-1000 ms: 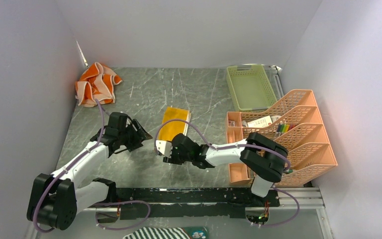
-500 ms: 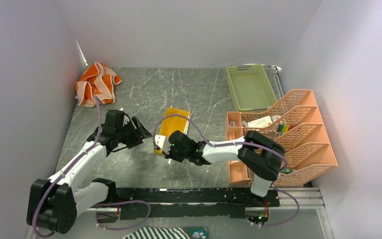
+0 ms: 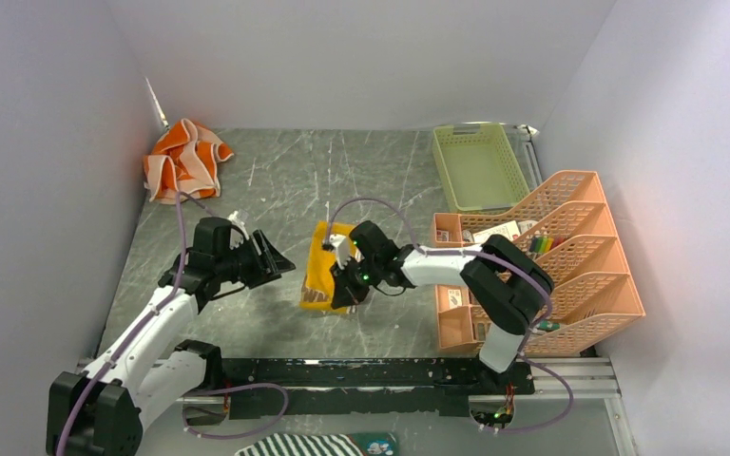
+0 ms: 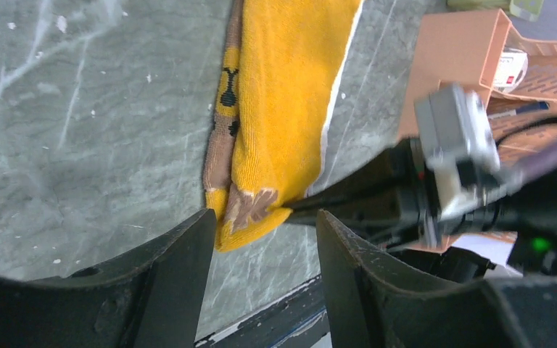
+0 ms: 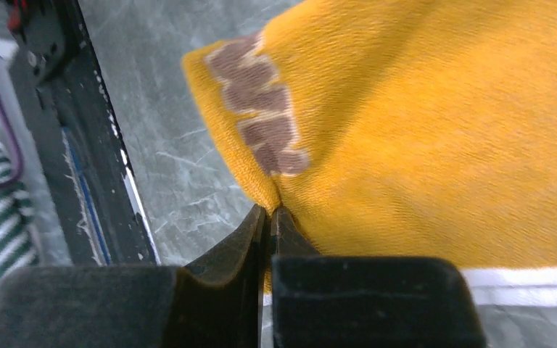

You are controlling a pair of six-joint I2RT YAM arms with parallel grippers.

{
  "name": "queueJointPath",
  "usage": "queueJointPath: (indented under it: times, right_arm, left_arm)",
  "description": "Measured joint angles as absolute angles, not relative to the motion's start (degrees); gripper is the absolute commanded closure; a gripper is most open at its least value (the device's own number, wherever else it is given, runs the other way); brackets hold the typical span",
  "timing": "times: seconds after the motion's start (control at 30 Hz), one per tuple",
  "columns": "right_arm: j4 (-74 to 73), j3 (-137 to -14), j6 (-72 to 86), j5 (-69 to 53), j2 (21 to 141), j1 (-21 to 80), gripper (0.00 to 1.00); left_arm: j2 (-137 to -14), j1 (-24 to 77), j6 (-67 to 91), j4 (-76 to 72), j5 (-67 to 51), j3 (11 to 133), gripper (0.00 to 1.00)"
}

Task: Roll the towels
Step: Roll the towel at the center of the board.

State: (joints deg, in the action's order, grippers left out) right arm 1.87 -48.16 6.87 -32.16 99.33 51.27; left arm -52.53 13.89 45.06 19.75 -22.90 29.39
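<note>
The mustard-yellow towel [image 3: 318,266] lies mid-table, long and narrow, with a brown pattern at its near end [image 4: 283,109]. My right gripper [image 3: 340,288] is shut on that near corner [image 5: 270,210], pinching a fold of the cloth [image 5: 421,130]. My left gripper [image 3: 285,263] hovers just left of the towel, open. In the left wrist view the towel's near tip sits between its fingertips [image 4: 265,225] without touching them. The orange towel [image 3: 182,160] with cream border lies crumpled at the back left corner, far from both grippers.
A green basket [image 3: 480,166] stands at the back right. An orange file organizer [image 3: 570,275] with small items fills the right side. A black rail [image 3: 361,372] runs along the near edge, and a striped cloth [image 3: 314,445] lies in front of it.
My right gripper has shut on the yellow towel's near corner and its wrist has swung back over the towel, which now looks narrower. My left gripper has risen a little, still left of the towel.
</note>
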Motion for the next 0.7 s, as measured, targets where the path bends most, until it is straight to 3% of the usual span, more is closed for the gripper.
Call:
queueJointPath:
  times: [0.17,0.5,0.7]
  right_arm:
    - [1.02,-50.63,12.71,-39.24,103.63,46.17,1.00]
    - [-0.73,-54.11,17.74,-50.04,109.45,41.08,1.00]
    - [-5.41,-58.11,13.72,-50.68,109.40,40.93,1.00]
  left_arm:
    - [-52.34,13.89,44.71,18.57,-26.59,29.28,0.43]
    - [-53.10,13.91,41.78,16.03,-31.97,29.32,0.45]
    - [-60.01,13.98,43.38,6.57,-36.91,28.97,0.76]
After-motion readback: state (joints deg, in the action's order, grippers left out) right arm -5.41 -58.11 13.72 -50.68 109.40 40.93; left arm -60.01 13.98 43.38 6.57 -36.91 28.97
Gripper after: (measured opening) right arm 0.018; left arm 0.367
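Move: The brown-and-yellow towel lies folded lengthwise away from the robot. Its near left corner is about 5 cm to the right of the left hand, 4 cm back and 9 cm below. The right hand already grips the near edge, with the towel's middle some 8 cm ahead, 1 cm left and 1 cm below. The left gripper hovers roughly 10 cm left of the right hand, 5 cm ahead and 8 cm above. The orange towel is about 24 cm ahead and 21 cm left of the left hand, 6 cm below. Keeping its pinch on the near edge, the right hand rolls it forward over the towel, turning some 20 degrees so its top tips away from the base while it advances about 3 cm, dipping slightly before rising about 1 cm above its start. The left hand, touching nothing, shifts about 3.5 cm right towards the towel's left side and rises slightly, turning clockwise as its fingers close to roughly half their former gap. ##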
